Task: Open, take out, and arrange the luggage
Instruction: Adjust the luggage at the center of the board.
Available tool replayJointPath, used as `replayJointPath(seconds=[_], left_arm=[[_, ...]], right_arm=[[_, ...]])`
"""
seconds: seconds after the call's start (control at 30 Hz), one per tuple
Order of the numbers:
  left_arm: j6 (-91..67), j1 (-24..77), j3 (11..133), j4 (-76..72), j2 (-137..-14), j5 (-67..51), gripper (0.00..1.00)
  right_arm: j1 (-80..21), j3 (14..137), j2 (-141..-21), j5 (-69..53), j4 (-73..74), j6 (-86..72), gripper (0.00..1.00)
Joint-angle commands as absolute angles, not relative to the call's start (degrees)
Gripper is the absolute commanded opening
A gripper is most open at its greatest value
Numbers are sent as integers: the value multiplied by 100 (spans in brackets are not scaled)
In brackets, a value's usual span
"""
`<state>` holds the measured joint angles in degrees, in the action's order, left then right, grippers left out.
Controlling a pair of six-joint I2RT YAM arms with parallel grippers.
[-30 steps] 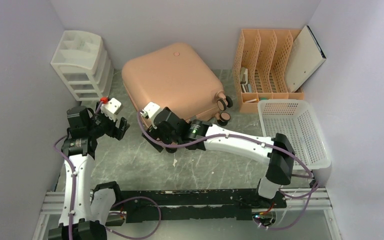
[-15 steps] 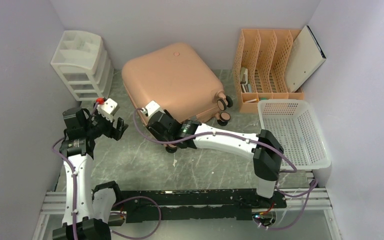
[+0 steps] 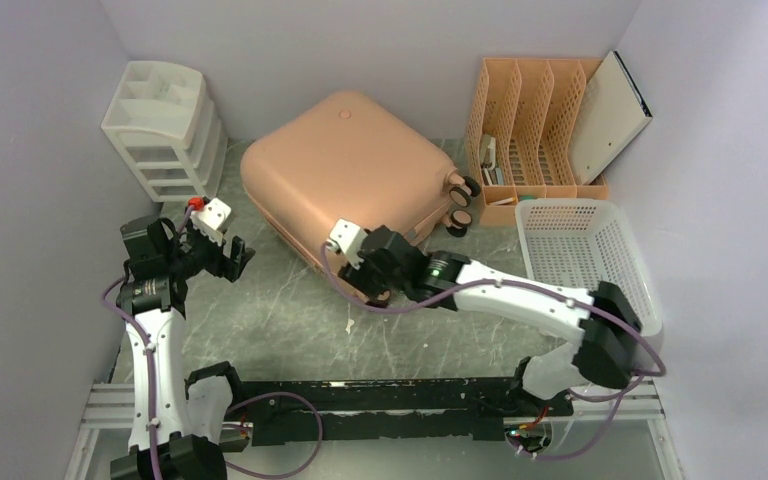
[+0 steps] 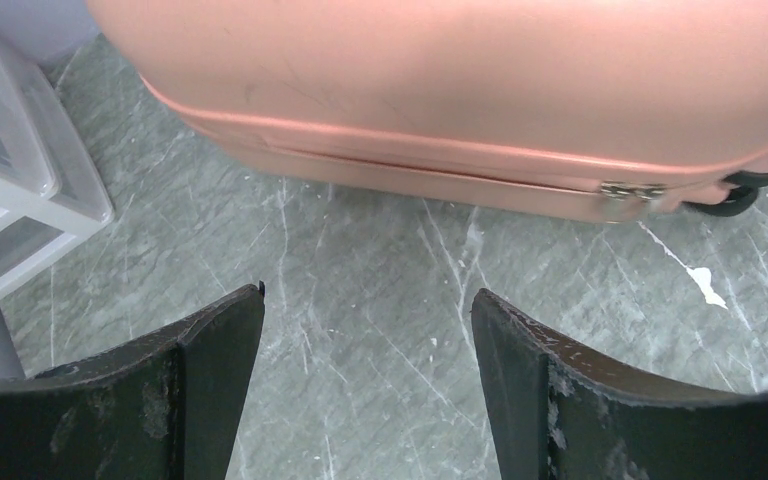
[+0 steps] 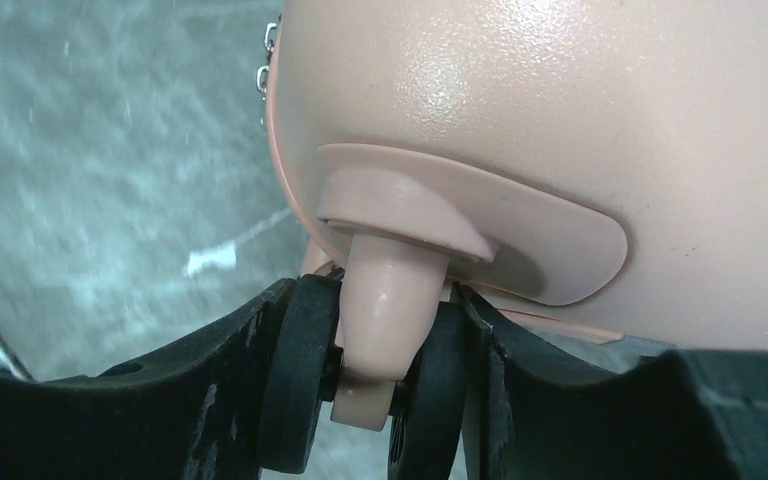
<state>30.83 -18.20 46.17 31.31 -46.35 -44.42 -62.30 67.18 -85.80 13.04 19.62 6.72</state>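
The luggage [image 3: 340, 170], a large salmon-pink hard-shell suitcase, lies closed on the grey table, tilted. My right gripper [image 3: 375, 290] is at its near corner. In the right wrist view the two fingers of my right gripper [image 5: 378, 300] press on both sides of a black spinner wheel [image 5: 300, 380] and its pink stem under the shell [image 5: 560, 100]. My left gripper [image 3: 240, 255] hangs open left of the suitcase, apart from it. The left wrist view shows my left gripper [image 4: 368, 300] with bare table between the fingers, and the suitcase's side [image 4: 460, 70] with its zipper pull [image 4: 625, 190] ahead.
A white drawer unit [image 3: 165, 125] stands at the back left. An orange-tan file rack [image 3: 530, 120] with a flat board [image 3: 610, 115] leaning in it is at the back right. A white mesh basket [image 3: 585, 260] sits right of the suitcase. Walls close in on three sides.
My right gripper has closed on the near wheel and swung right, turning the suitcase; its far wheels have moved up toward the file rack. The left arm has barely moved.
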Motion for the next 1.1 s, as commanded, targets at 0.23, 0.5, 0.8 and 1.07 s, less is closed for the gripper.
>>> replayJointPath(seconds=[0.23,0.5,0.8,1.07], left_arm=[[3188,-1855,4605,3142,-4575,-4685,81],[3248,-1874,4597,3195,-4521,-4757,81],[3285,-1874,4617,3244,-4535,-4791,81],[3278,-1898,4640,3277,-4535,-4794,81]], right_arm=[[-6469,5751,-7148,-277,3161,2471,48],[-5274,6678,-6025,-614,4195,2813,100],[-3870,6293,-6350,1779,2454,2444,100],[-3028,6394,-7737,2286,1316,2106,100]])
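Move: The luggage's near wheel mount is already pinched in the right fingers; its body is centred about 16 cm ahead of that hand and 3 cm to its left. The far pair of wheels stands some 17 cm ahead and 20 cm to its right, slightly lower. The wooden organiser is about 26 cm ahead and 33 cm right, the white basket 4 cm ahead and 43 cm right. From the left hand, the held mount lies roughly 25 cm right and 4 cm back. The luggage's near wheel mount is drawn back and to the right about 5 cm each way in the right grip, the hand turning counter-clockwise; then the fingers open wide and let go. The freed hand rises some 12 cm and swings forward and right across the luggage's wheel end towards the far wheels, turning clockwise some 40 degrees and sinking again at the last, still open. ##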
